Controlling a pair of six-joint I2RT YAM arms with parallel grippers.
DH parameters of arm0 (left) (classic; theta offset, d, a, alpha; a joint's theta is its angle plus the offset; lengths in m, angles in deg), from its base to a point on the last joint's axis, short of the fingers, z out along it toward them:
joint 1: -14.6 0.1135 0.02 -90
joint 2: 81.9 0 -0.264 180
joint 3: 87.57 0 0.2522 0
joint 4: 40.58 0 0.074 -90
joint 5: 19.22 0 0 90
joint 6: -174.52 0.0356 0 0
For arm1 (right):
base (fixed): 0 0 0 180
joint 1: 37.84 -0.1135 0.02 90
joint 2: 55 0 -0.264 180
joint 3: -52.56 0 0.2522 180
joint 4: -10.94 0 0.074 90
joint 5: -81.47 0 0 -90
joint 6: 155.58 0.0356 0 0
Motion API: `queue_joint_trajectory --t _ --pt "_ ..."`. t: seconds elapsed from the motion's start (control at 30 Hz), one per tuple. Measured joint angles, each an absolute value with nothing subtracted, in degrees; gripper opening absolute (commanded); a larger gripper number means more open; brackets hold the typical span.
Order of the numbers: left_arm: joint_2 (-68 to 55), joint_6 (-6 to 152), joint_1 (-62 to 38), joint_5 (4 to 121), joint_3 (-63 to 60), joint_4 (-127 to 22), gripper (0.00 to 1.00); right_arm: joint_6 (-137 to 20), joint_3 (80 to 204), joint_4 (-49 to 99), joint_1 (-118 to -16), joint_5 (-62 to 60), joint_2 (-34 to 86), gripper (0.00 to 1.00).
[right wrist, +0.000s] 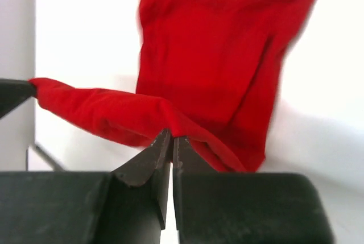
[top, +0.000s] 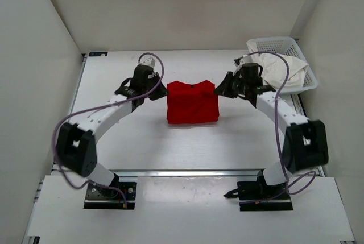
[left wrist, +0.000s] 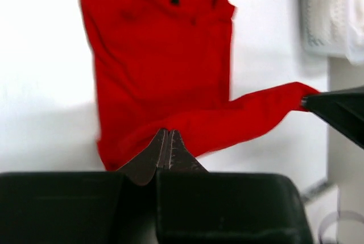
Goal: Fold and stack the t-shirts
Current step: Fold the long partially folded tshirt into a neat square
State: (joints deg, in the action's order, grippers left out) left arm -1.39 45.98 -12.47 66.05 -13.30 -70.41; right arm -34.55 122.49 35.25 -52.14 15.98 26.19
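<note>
The red t-shirt [top: 192,104] lies partly folded mid-table, its near edge held up between both grippers. My left gripper [top: 164,91] is shut on the left corner of that edge. My right gripper [top: 217,90] is shut on the right corner. In the left wrist view the jaws [left wrist: 168,133] pinch red cloth [left wrist: 165,67], and a strip of it runs right to the other gripper's fingertip [left wrist: 338,110]. In the right wrist view the jaws [right wrist: 172,137] pinch the shirt [right wrist: 210,56] the same way. A white t-shirt [top: 284,70] lies bunched in the basket.
A white mesh basket [top: 278,42] stands at the back right corner, just behind the right arm. White walls close in the table on the left, back and right. Both arms' cables loop above their elbows.
</note>
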Motion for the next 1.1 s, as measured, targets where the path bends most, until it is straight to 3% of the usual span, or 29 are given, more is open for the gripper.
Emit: queue_joint_trajectory --t 0.23,0.43,0.53,0.63,0.73,0.87,1.1 --pt "24.4 46.7 -8.5 68.6 3.6 -70.1 0.01 -37.6 142.7 36.3 -47.2 18.8 52.0 0.00" --pt "33.2 45.2 -4.7 68.9 8.7 -69.7 0.01 -37.7 154.5 37.7 -46.5 22.2 64.2 0.00" --pt "34.4 44.4 -3.5 68.9 10.4 -68.6 0.18 -38.1 165.1 40.7 -47.2 22.4 70.5 0.12" --pt "35.9 44.7 -2.2 68.7 14.2 -68.8 0.59 -38.4 171.8 41.9 -48.0 21.9 74.1 0.29" --pt "36.9 44.7 -0.7 67.8 16.7 -68.1 0.76 -38.9 172.5 42.6 -48.6 21.2 74.0 0.39" --pt "34.2 44.4 0.9 66.6 10.9 -64.7 0.72 -40.2 169.2 42.9 -49.1 19.7 71.3 0.42" --pt "27.8 43.4 -0.8 63.5 -6.0 -59.9 0.73 -38.9 144.4 35.7 -49.6 18.7 49.4 0.48"
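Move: Both hands pinch the raised near hem of the red t-shirt at its corners. The collar end it is folded over lies on the table about 17 cm ahead of the left hand, 10 to its right and 16 below; from the right hand, some 16 ahead, 9 to the left and 14 down. The white basket stands roughly 22 cm ahead of the right hand, 30 to its right and 10 below. Still pinching the hem corners, both hands carry the hem forward some 18 cm and down over the collar end. They open near the far end of this swing, the left wide and the right about halfway, and let go of the cloth. Both then draw back about 8 cm, the left sinking beside the shirt's left edge and turned some 15 degrees counter-clockwise, the right rising a little. ##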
